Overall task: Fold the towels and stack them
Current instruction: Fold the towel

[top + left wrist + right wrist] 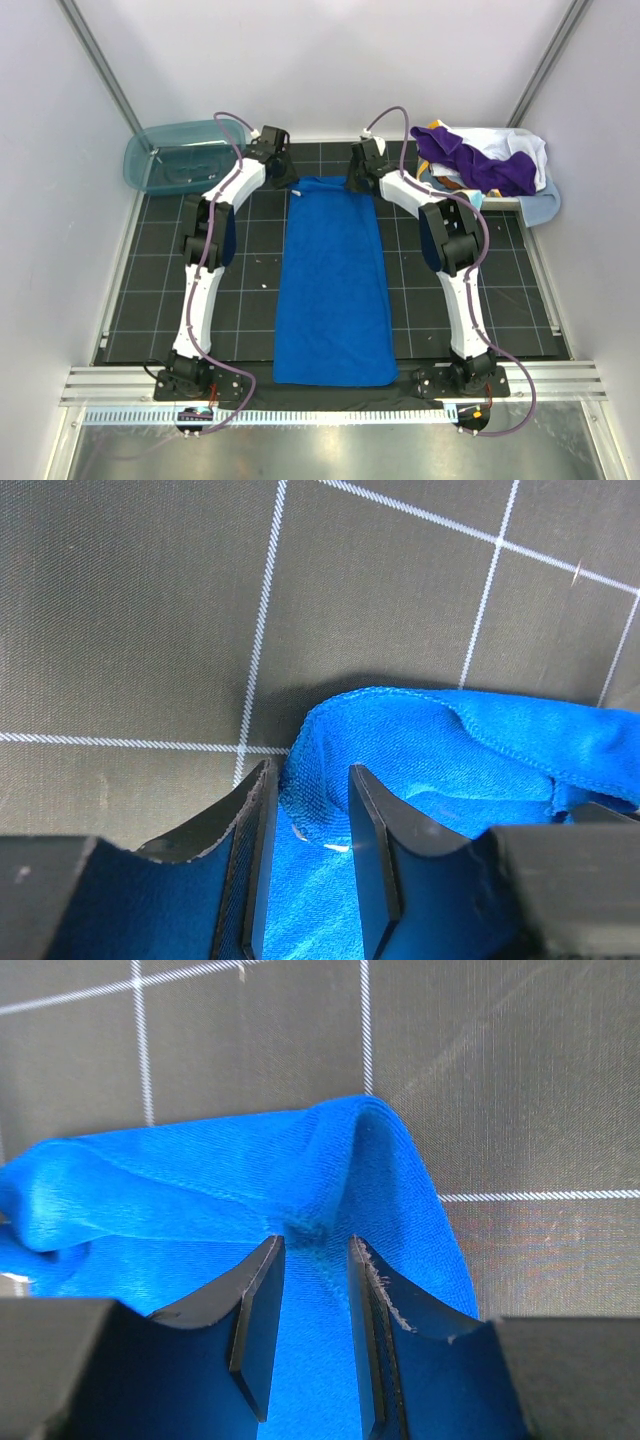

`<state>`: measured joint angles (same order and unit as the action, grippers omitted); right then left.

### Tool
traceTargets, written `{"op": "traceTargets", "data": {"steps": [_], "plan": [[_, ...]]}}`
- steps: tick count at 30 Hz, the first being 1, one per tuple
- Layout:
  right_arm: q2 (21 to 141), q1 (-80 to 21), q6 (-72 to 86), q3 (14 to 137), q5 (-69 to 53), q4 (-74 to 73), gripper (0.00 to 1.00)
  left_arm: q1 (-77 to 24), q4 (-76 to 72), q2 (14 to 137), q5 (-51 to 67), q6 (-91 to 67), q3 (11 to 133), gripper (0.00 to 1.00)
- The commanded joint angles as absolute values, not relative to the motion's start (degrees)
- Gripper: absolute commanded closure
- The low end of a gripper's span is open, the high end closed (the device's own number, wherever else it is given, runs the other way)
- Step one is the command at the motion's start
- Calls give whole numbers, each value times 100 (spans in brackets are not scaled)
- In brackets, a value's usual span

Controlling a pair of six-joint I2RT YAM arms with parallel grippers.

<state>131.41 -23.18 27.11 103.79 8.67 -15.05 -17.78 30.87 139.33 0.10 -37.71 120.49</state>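
A royal blue towel [335, 290] lies flat, long and narrow, down the middle of the black grid mat [150, 290]. My left gripper [283, 172] is at its far left corner. In the left wrist view the gripper [308, 785] is closing on the bunched corner of the towel [470, 750]. My right gripper [357, 178] is at the far right corner. In the right wrist view it [315, 1252] is part open around a raised ridge of the towel [200, 1190]. More towels are heaped at the back right: a deep purple one [470, 158], a white one [522, 145], a light blue one [542, 207].
A teal translucent tub [175, 155] stands at the back left, close to my left arm. The white basket [500, 200] under the towel heap is at the back right, beside my right arm. White walls enclose the mat on three sides.
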Motion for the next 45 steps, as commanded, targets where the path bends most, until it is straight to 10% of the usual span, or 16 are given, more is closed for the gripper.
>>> {"op": "traceTargets", "data": {"steps": [1,28,45], "plan": [[13174,-2347,2725,10652,993,-1327,61,-1784,2839,13790,132,-3858,11997,63],[13500,-2347,2725,11224,1125,-1450,62,-1784,2786,13685,44,-3727,11971,86],[13517,-2338,1601,11916,1634,-2038,89,-1784,2550,13851,-606,-2576,12849,90]]}}
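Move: The blue towel's far left corner stands up nearly between the left hand's open fingers, about 1 cm below and 1 cm to its right; the white label sits some 2 cm behind the hand, 1 cm to its right and 2 cm lower. For the right hand, the towel's far right corner is about 2 cm ahead, straight in line and 1 cm lower, with the left corner roughly 17 cm to this hand's left and 1 cm ahead. Down barely 1 cm, then holding still, the left hand shuts its fingers and pinches the far left corner; the right dips, edges 2 cm forward and closes later on the far right corner. Both then carry the towel's far edge up and forward, the left hand rising about 4 cm and tilting its fingers up some 10 degrees, the right hand rising less. ##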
